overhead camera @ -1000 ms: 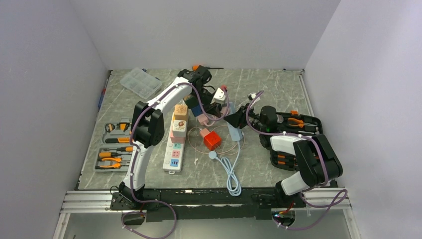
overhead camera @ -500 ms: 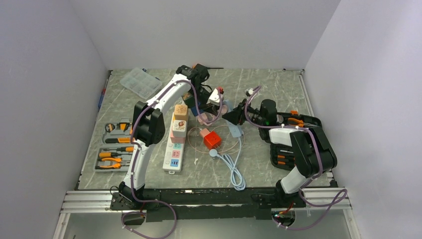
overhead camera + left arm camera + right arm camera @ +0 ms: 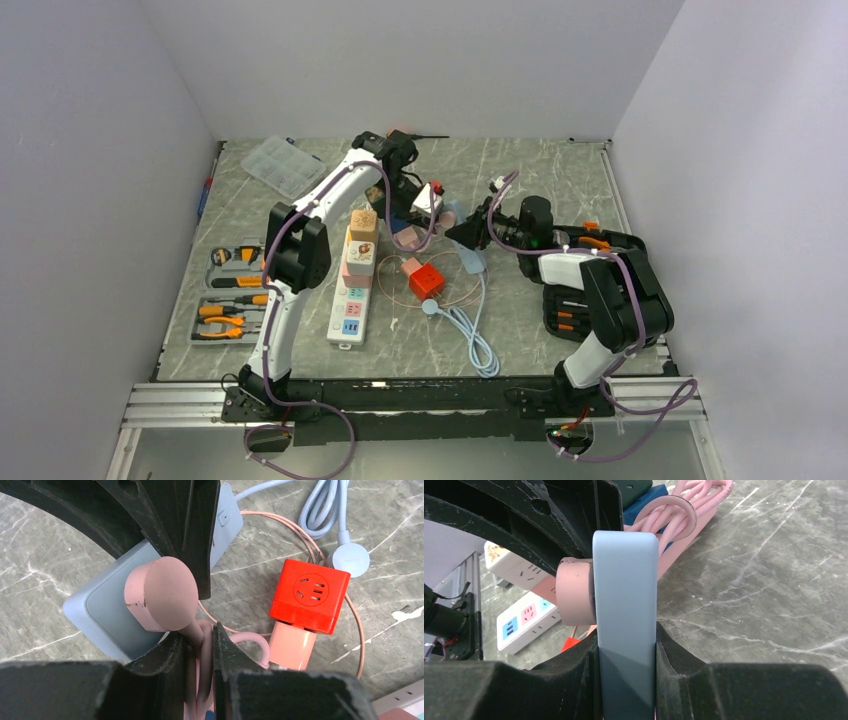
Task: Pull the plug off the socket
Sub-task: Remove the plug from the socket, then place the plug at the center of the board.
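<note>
A light blue power strip (image 3: 625,605) stands on edge between my right gripper (image 3: 625,645) fingers, which are shut on it. A pink round plug (image 3: 160,597) sits in its face (image 3: 105,615). My left gripper (image 3: 202,645) is shut on the pink cord (image 3: 204,665) just below that plug. In the top view both grippers meet at mid-table, left (image 3: 425,200) and right (image 3: 465,232). The socket, a long white strip with pastel panels (image 3: 350,310), lies to their left with tan and pink adapters plugged in.
A red cube adapter (image 3: 427,281) on a pink block lies by thin looped wire. The blue strip's cord (image 3: 478,340) trails toward the near edge. A clear organizer box (image 3: 284,165) is at the back left. Tool trays (image 3: 232,290) lie left and a tool case (image 3: 600,245) right.
Both grippers have shifted slightly to the left with the blue strip between them. The blue cord's loop has slid to the right.
</note>
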`<state>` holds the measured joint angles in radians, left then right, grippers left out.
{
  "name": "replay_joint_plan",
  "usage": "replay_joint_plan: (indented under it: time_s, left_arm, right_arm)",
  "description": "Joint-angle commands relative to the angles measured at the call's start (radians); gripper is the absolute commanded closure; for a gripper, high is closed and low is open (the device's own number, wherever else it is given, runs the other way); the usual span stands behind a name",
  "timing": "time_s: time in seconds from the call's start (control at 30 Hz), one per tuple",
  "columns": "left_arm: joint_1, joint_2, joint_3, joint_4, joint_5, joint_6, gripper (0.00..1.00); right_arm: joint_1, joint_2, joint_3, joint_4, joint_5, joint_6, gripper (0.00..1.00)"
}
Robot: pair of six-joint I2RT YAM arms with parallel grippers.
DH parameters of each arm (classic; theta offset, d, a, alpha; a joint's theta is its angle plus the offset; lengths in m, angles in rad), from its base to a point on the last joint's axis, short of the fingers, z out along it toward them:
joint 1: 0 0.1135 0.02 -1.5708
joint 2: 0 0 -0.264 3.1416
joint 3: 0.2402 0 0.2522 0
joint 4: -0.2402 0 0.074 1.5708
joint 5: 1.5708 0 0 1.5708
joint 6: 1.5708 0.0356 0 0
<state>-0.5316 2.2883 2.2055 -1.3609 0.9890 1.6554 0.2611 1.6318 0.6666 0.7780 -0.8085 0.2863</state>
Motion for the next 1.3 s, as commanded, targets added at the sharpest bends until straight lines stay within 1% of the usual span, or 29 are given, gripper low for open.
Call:
replay_joint_plan:
  time_s: [0.0, 0.1, 0.2, 0.27, 0.33, 0.4, 0.43, 0.47, 0.53, 0.6, 0.63, 0.7, 0.8, 0.83, 0.93, 1.03, 1.17, 1.27]
  left_arm:
    - [-0.041, -0.090, -0.015, -0.212, 0.162, 0.080, 1.00]
    - [-0.039, -0.097, -0.019, -0.211, 0.159, 0.084, 1.00]
    - [-0.039, -0.098, -0.019, -0.203, 0.155, 0.082, 1.00]
    - [-0.039, -0.105, -0.035, -0.158, 0.152, 0.045, 1.00]
    - [-0.038, -0.122, -0.071, -0.069, 0.142, -0.012, 1.00]
    - [-0.038, -0.144, -0.127, 0.084, 0.117, -0.122, 1.00]
    - [-0.040, -0.159, -0.169, 0.197, 0.082, -0.216, 1.00]
    - [-0.044, -0.176, -0.223, 0.352, 0.026, -0.332, 1.00]
    - [-0.049, -0.205, -0.323, 0.633, -0.107, -0.493, 1.00]
    - [-0.049, -0.194, -0.349, 0.795, -0.243, -0.543, 1.00]
    - [-0.049, -0.172, -0.330, 0.823, -0.299, -0.569, 1.00]
    - [-0.049, -0.093, -0.250, 0.820, -0.397, -0.600, 1.00]
    - [-0.044, -0.018, -0.152, 0.783, -0.494, -0.608, 1.00]
    - [-0.043, -0.011, -0.149, 0.779, -0.511, -0.596, 1.00]
    - [-0.041, -0.016, -0.212, 0.826, -0.562, -0.565, 1.00]
    - [-0.044, 0.002, -0.227, 0.842, -0.630, -0.560, 1.00]
    - [-0.043, 0.051, -0.173, 0.806, -0.693, -0.616, 0.98]
    - [-0.044, 0.055, -0.183, 0.811, -0.713, -0.651, 0.94]
  right_arm:
    - [-0.050, 0.017, 0.033, -0.016, 0.395, -0.061, 1.00]
    - [-0.056, 0.010, 0.033, -0.044, 0.459, -0.062, 1.00]
    - [-0.061, 0.014, 0.066, -0.119, 0.493, -0.055, 1.00]
    - [-0.062, 0.000, 0.048, -0.084, 0.472, -0.045, 1.00]
    - [-0.062, -0.014, 0.017, -0.032, 0.456, -0.037, 1.00]
    - [-0.063, -0.020, 0.015, -0.040, 0.445, -0.045, 1.00]
    - [-0.062, -0.021, 0.019, -0.053, 0.449, -0.050, 1.00]
    - [-0.064, -0.026, 0.022, -0.068, 0.461, -0.051, 1.00]
    - [-0.069, -0.028, 0.033, -0.100, 0.491, -0.037, 1.00]
    - [-0.085, -0.029, 0.042, -0.132, 0.519, -0.016, 1.00]
    - [-0.092, -0.028, 0.046, -0.150, 0.532, -0.006, 1.00]
    - [-0.104, -0.029, 0.052, -0.183, 0.569, 0.010, 1.00]
    - [-0.116, -0.035, 0.055, -0.242, 0.643, 0.010, 1.00]
    - [-0.118, -0.038, 0.054, -0.252, 0.666, 0.008, 1.00]
    - [-0.125, -0.036, 0.073, -0.318, 0.726, 0.013, 0.98]
    - [-0.128, 0.013, 0.143, -0.428, 0.735, 0.025, 0.96]
    - [-0.129, 0.099, 0.277, -0.618, 0.713, 0.063, 0.80]
    - [-0.127, 0.141, 0.344, -0.700, 0.701, 0.099, 0.70]
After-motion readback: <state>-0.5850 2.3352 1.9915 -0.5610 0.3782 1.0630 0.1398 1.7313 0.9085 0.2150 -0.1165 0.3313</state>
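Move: The round pink plug, already gripped by its cord end in the left hand, sits against the blue socket, about 3 cm right, 1 cm back and 2 cm below the left hand; the socket's middle is some 8 cm right and 2 back. From the right hand, which grips that socket, the plug is roughly 5 cm left and 1 ahead. On the table the red adapter lies 14 cm back and 1 right of the left hand, the blue cube about 6 left and level. The pink plug comes out of the blue socket as the right hand, keeping its grip, sweeps the socket about 14 cm right, with smaller moves forward and down, turning clockwise some 45 degrees. The left hand keeps pinching the plug, first jerks back a few centimetres, then swings well forward and down, turning counter-clockwise. ##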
